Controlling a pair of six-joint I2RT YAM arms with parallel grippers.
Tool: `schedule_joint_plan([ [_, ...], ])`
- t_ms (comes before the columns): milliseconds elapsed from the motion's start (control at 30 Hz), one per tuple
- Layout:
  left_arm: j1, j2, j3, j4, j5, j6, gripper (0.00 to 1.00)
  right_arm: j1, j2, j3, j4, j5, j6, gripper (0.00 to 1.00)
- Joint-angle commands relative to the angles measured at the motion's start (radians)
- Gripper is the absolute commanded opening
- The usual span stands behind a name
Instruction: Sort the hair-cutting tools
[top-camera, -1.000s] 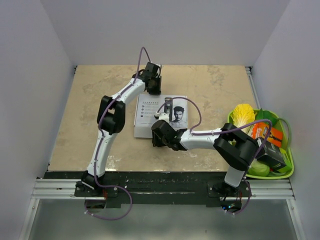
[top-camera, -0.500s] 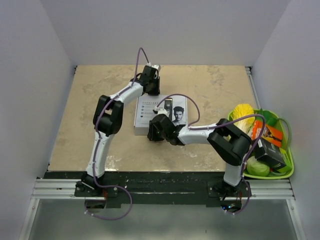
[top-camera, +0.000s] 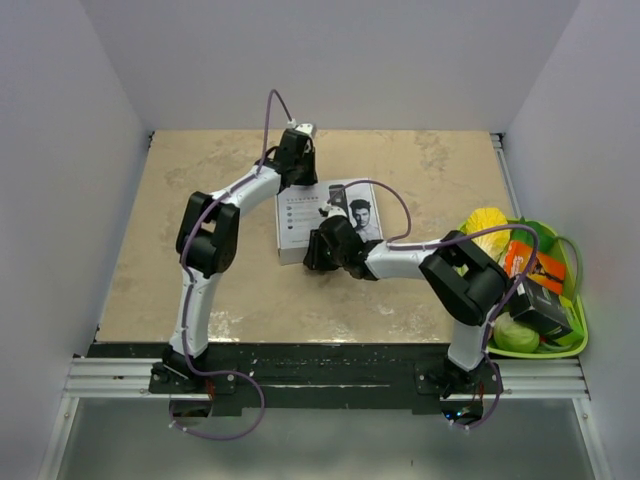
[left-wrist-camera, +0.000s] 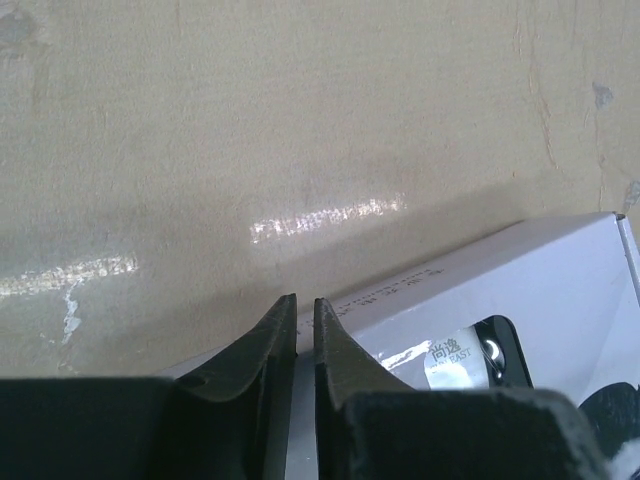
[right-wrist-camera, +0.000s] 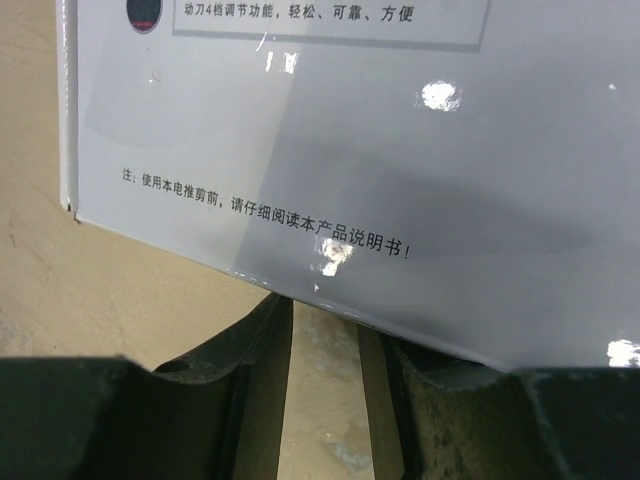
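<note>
No hair-cutting tools show outside the packaging; only the white cardboard box (top-camera: 300, 222) printed with a clipper and a man's face lies mid-table. My left gripper (top-camera: 302, 180) hangs over the box's far edge (left-wrist-camera: 560, 290). Its jaws (left-wrist-camera: 306, 300) stand a thin slit apart, all but shut, with nothing seen between them. My right gripper (top-camera: 322, 245) is at the box's near edge. Its jaws (right-wrist-camera: 325, 305) are open with bare table between them, and the box (right-wrist-camera: 350, 130) covers the fingertips.
A green basket (top-camera: 578, 345) sits at the right edge with toy vegetables, among them a yellow cabbage (top-camera: 487, 225), and a black object (top-camera: 540, 308) I cannot identify. White walls close in the beige table (top-camera: 180, 200) on three sides.
The box has slid a little away and to the right and turned slightly. Only the right gripper followed it. The left jaws have narrowed.
</note>
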Motion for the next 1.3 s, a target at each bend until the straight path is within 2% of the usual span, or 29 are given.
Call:
schedule_joint_plan([
  [0, -0.038, -0.022, -0.062, -0.235, 0.058, -0.010, 0.17, -0.075, -0.009, -0.051, -0.100, 0.116, -0.068, 0.37],
  [200, -0.038, -0.152, -0.122, -0.247, 0.039, -0.001, 0.22, -0.009, -0.196, -0.061, -0.152, 0.132, -0.095, 0.41],
  [333, -0.038, -0.339, -0.221, -0.231, 0.023, 0.002, 0.28, 0.011, -0.354, -0.045, -0.232, 0.176, -0.117, 0.48],
  [400, -0.038, -0.407, -0.254, -0.224, 0.010, 0.005, 0.31, 0.013, -0.437, -0.017, -0.267, 0.191, -0.128, 0.55],
  [500, -0.034, -0.534, -0.304, -0.223, -0.002, 0.016, 0.39, 0.013, -0.506, 0.035, -0.341, 0.201, -0.155, 0.82],
  [533, -0.035, -0.589, -0.323, -0.224, -0.002, 0.021, 0.46, 0.013, -0.541, 0.049, -0.377, 0.207, -0.171, 0.98],
  [600, -0.034, -0.642, -0.335, -0.234, -0.010, 0.033, 0.56, 0.013, -0.566, 0.090, -0.416, 0.213, -0.187, 0.99],
  [633, -0.032, -0.686, -0.343, -0.238, -0.010, 0.038, 0.86, 0.013, -0.592, 0.101, -0.445, 0.231, -0.194, 0.99],
  [667, -0.031, -0.708, -0.347, -0.243, -0.011, 0.047, 0.99, 0.011, -0.600, 0.112, -0.459, 0.236, -0.197, 0.99],
  [900, -0.031, -0.934, -0.415, -0.249, -0.033, 0.070, 0.99, 0.011, -0.640, 0.235, -0.618, 0.296, -0.220, 0.99],
  [1100, -0.031, -1.155, -0.550, -0.192, -0.155, 0.078, 0.99, 0.013, -0.718, 0.262, -0.700, 0.466, -0.200, 0.99],
  [1267, -0.031, -1.265, -0.634, -0.195, -0.237, 0.059, 0.99, 0.011, -0.730, 0.310, -0.793, 0.543, -0.234, 0.99],
])
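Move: The closed hair-clipper box lies between my hands. Its middle is about 10 cm back and 5 cm right of my left hand, some 4 cm lower; my left fingers are at its far edge, nearly shut. From my right hand, half open at the near edge, its middle is roughly 11 cm ahead and 4 cm to the right, about level. No other tool lies loose nearby. I leave the box with both hands. My left hand first draws back low across the lid for about 10 cm, then climbs off, still going back and left; my right slides rightward along the near edge, then lifts steeply, ending farther right. Each rises about 26 cm, its fingers opening wide and tipping up some 25 degrees. ##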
